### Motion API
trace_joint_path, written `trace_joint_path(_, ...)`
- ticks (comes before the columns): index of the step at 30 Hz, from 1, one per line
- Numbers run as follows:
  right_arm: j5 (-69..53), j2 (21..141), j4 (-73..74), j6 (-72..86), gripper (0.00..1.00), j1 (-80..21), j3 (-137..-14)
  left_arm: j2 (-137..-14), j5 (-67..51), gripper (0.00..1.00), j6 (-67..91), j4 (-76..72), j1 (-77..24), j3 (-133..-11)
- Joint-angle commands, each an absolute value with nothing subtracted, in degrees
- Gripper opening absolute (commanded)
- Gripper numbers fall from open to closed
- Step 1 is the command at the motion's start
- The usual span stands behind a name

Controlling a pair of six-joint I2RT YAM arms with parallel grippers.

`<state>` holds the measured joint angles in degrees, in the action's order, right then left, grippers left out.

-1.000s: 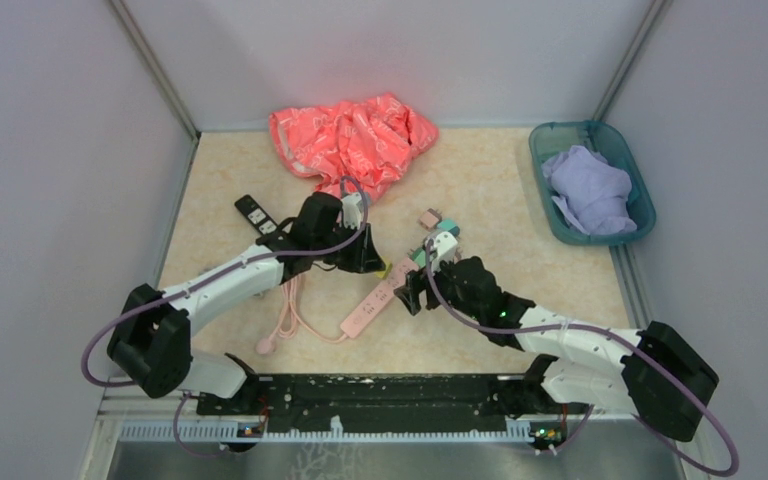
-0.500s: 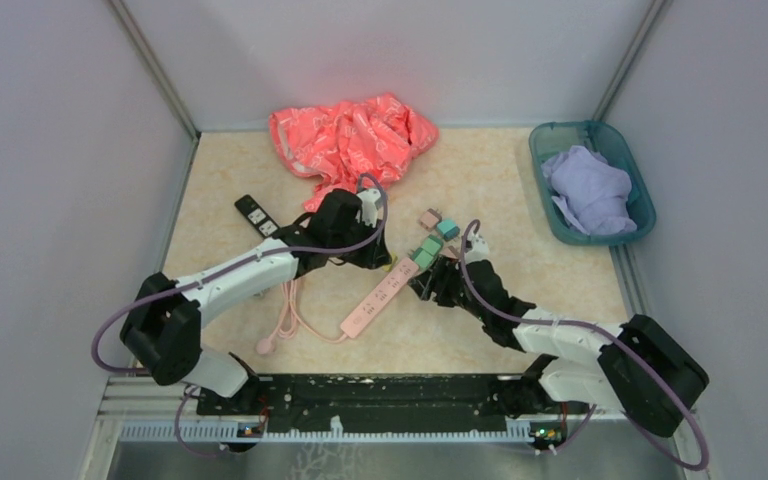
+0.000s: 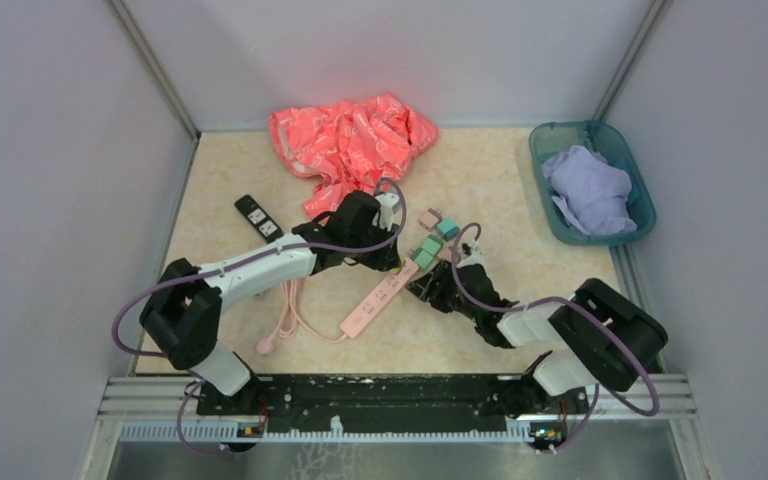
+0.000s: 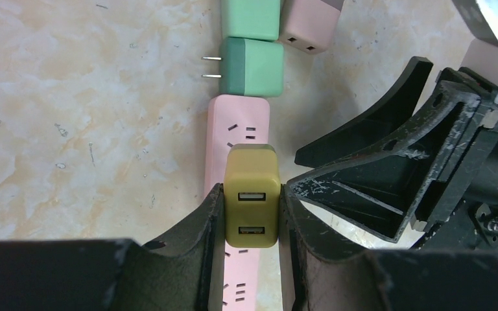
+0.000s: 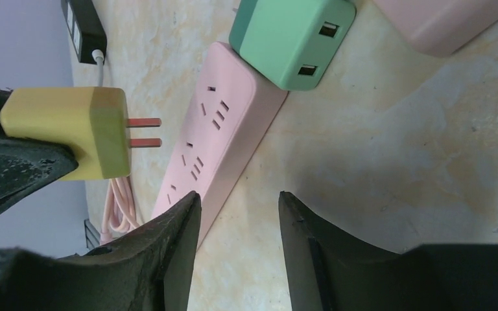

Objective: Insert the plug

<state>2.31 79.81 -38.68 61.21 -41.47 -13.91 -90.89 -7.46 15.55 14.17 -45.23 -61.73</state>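
A pink power strip point(image 3: 380, 297) lies on the table; it also shows in the left wrist view point(image 4: 237, 123) and the right wrist view point(image 5: 217, 136). My left gripper point(image 4: 251, 214) is shut on a yellow USB plug point(image 4: 251, 204), held just above the strip's far end, its two prongs point(image 5: 144, 132) pointing at the strip and not touching it. The plug shows side-on in the right wrist view point(image 5: 71, 129). My right gripper point(image 5: 240, 201) is open and empty, low beside the strip's right edge point(image 3: 430, 285).
A green plug point(image 4: 253, 65) lies at the strip's far end, with a mint plug point(image 4: 251, 16) and a pink one point(image 4: 310, 23) beyond. A black strip point(image 3: 257, 216), a red bag point(image 3: 350, 140), a teal bin point(image 3: 558, 212) with purple cloth and the pink cord point(image 3: 285, 320) lie around.
My left gripper has moved right with the yellow plug to above the strip's far end. My right arm has folded inward and its gripper has dropped low beside the strip.
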Motion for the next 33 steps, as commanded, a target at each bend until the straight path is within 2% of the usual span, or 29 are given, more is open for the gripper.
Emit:
trace_joint_path(1,1.39,83.86,-48.39,64.79,0.47,-41.29,-14.64,-91.87,-6.59,0.0,14.59,14.15,-45.69,-63.95)
trace_joint_path(7,1.41,91.03,-55.9,68.17,0.39,-41.31,-13.78,-93.19,-6.82,0.0,14.32,14.23,-45.88,-64.66)
trace_joint_path(13,1.06,96.3,-60.41,70.18,0.37,-41.3,-13.34,-93.76,-6.33,0.0,14.11,14.39,-45.96,-64.86)
trace_joint_path(23,3.38,96.44,-50.72,68.12,0.25,-41.26,-15.58,-94.43,-5.73,0.0,13.91,14.33,-46.05,-65.18)
trace_joint_path(30,3.52,96.94,-46.56,65.59,0.22,-41.26,-18.06,-95.56,-5.19,0.0,13.55,14.37,-46.05,-66.07)
trace_joint_path(33,3.58,96.94,-45.44,64.67,0.18,-41.3,-18.54,-96.14,-5.04,0.0,13.37,14.25,-46.05,-66.41)
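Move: The left hand already holds the yellow plug. The pink strip's far-end socket lies about 1 cm ahead, 2 cm right and 6 cm below it; the nearest green plug is 5 cm ahead, 5 cm right, 7 cm lower. For the right hand, the strip's far end is roughly 3 cm ahead, 4 cm left and 1 cm below, with the green plug 7 cm ahead and 1 cm right, and the yellow plug 2 cm ahead, 5 cm left, 5 cm higher. Leftward and forward, dipping a little at first, the right hand slides in some 3 cm beneath the left, tilting slightly and narrowing its fingers by over half, until the tips come up to the strip's right edge near its far end and seem to touch it. The left hand keeps its grip on the yellow plug and eases about 1.5 cm down towards the strip, prongs first, drifting slightly forward late on. ##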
